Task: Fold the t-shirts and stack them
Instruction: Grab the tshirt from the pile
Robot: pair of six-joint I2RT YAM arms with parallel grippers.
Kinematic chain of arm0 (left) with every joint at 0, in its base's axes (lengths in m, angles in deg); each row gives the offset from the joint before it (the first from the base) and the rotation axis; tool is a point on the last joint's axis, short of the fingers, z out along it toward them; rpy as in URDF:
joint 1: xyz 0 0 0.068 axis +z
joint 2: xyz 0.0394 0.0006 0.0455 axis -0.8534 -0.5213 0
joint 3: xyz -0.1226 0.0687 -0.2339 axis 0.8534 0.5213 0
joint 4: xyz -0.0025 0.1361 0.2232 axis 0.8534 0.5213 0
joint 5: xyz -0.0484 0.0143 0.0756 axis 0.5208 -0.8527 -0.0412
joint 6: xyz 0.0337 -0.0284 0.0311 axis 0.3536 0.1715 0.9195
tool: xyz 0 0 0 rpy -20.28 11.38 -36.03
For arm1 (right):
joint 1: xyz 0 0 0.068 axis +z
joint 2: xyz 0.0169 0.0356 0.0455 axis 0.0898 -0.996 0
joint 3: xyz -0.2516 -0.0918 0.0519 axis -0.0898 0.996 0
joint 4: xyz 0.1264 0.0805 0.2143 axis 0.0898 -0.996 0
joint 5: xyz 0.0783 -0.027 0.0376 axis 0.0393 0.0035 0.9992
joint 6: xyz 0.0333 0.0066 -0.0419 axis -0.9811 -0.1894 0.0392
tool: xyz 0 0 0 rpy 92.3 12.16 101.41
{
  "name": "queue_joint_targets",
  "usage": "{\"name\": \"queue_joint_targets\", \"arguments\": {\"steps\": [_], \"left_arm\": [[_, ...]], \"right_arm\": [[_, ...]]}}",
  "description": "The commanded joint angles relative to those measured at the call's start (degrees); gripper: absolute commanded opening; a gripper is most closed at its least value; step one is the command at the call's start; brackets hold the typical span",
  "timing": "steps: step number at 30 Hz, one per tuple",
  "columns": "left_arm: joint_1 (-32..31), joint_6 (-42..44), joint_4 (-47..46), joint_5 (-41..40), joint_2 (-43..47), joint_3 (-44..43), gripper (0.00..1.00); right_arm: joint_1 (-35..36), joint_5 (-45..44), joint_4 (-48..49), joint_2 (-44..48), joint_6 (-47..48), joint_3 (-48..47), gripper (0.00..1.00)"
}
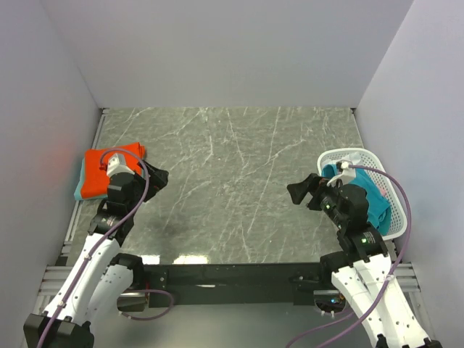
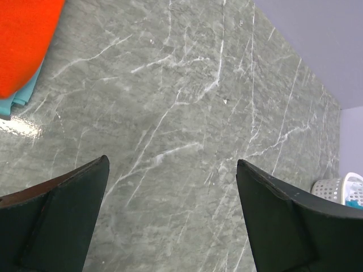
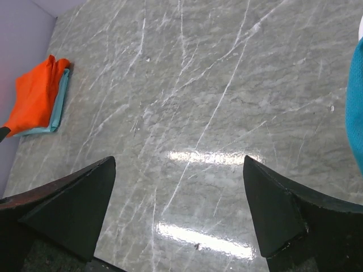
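A folded orange-red t-shirt [image 1: 98, 169] lies on a folded light teal t-shirt [image 1: 77, 190] at the table's left edge; both also show in the left wrist view [image 2: 25, 39] and the right wrist view [image 3: 35, 93]. A teal-blue t-shirt [image 1: 373, 196] lies crumpled in the white mesh basket [image 1: 362, 155] at the right. My left gripper [image 1: 154, 177] is open and empty, just right of the stack. My right gripper [image 1: 301, 190] is open and empty, left of the basket, above bare table.
The grey marble table [image 1: 232, 181] is walled by white panels at the back and both sides. The basket's rim shows at the lower right of the left wrist view [image 2: 334, 188]. The arms' bases stand at the near edge.
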Motion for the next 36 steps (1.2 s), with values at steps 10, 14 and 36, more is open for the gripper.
{"name": "queue_joint_targets", "arguments": {"steps": [10, 14, 36], "left_arm": [[-0.18, 0.88, -2.68, 1.14, 1.87, 0.90, 0.99], [-0.18, 0.79, -3.03, 1.31, 2.04, 1.25, 0.99], [-0.27, 1.41, -3.64, 2.19, 0.64, 1.25, 1.00]], "right_arm": [[-0.38, -12.18, -4.07, 1.21, -4.35, -6.61, 0.99], [-0.38, -20.17, -8.48, -0.98, -5.06, -10.48, 1.00], [-14.95, -25.40, -2.27, -32.98, -5.32, -20.33, 0.93]]}}
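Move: From the right gripper, the middle of the teal t-shirt heaped in the white basket lies roughly 19 cm to the right, 3 cm ahead and some 9 cm below. The basket holding it centres about 21 cm right, 4 cm ahead and 14 cm below, with a white cloth at its far end about 17 cm right, 13 cm ahead and 11 cm below. From the left gripper the teal t-shirt is about 64 cm right, 2 cm back and 6 cm below. Swing the right gripper some 13 cm to the right towards the basket, lifting it about 5 cm on the way. Then carry on rightward while reaching forward about 7 cm in all and dropping steeply onto the teal t-shirt's far left part, ending about 4 cm lower than you began. Turn the hand clockwise some 40 degrees, tip the fingers down late, and keep them nearly wide open astride the cloth's edge. ##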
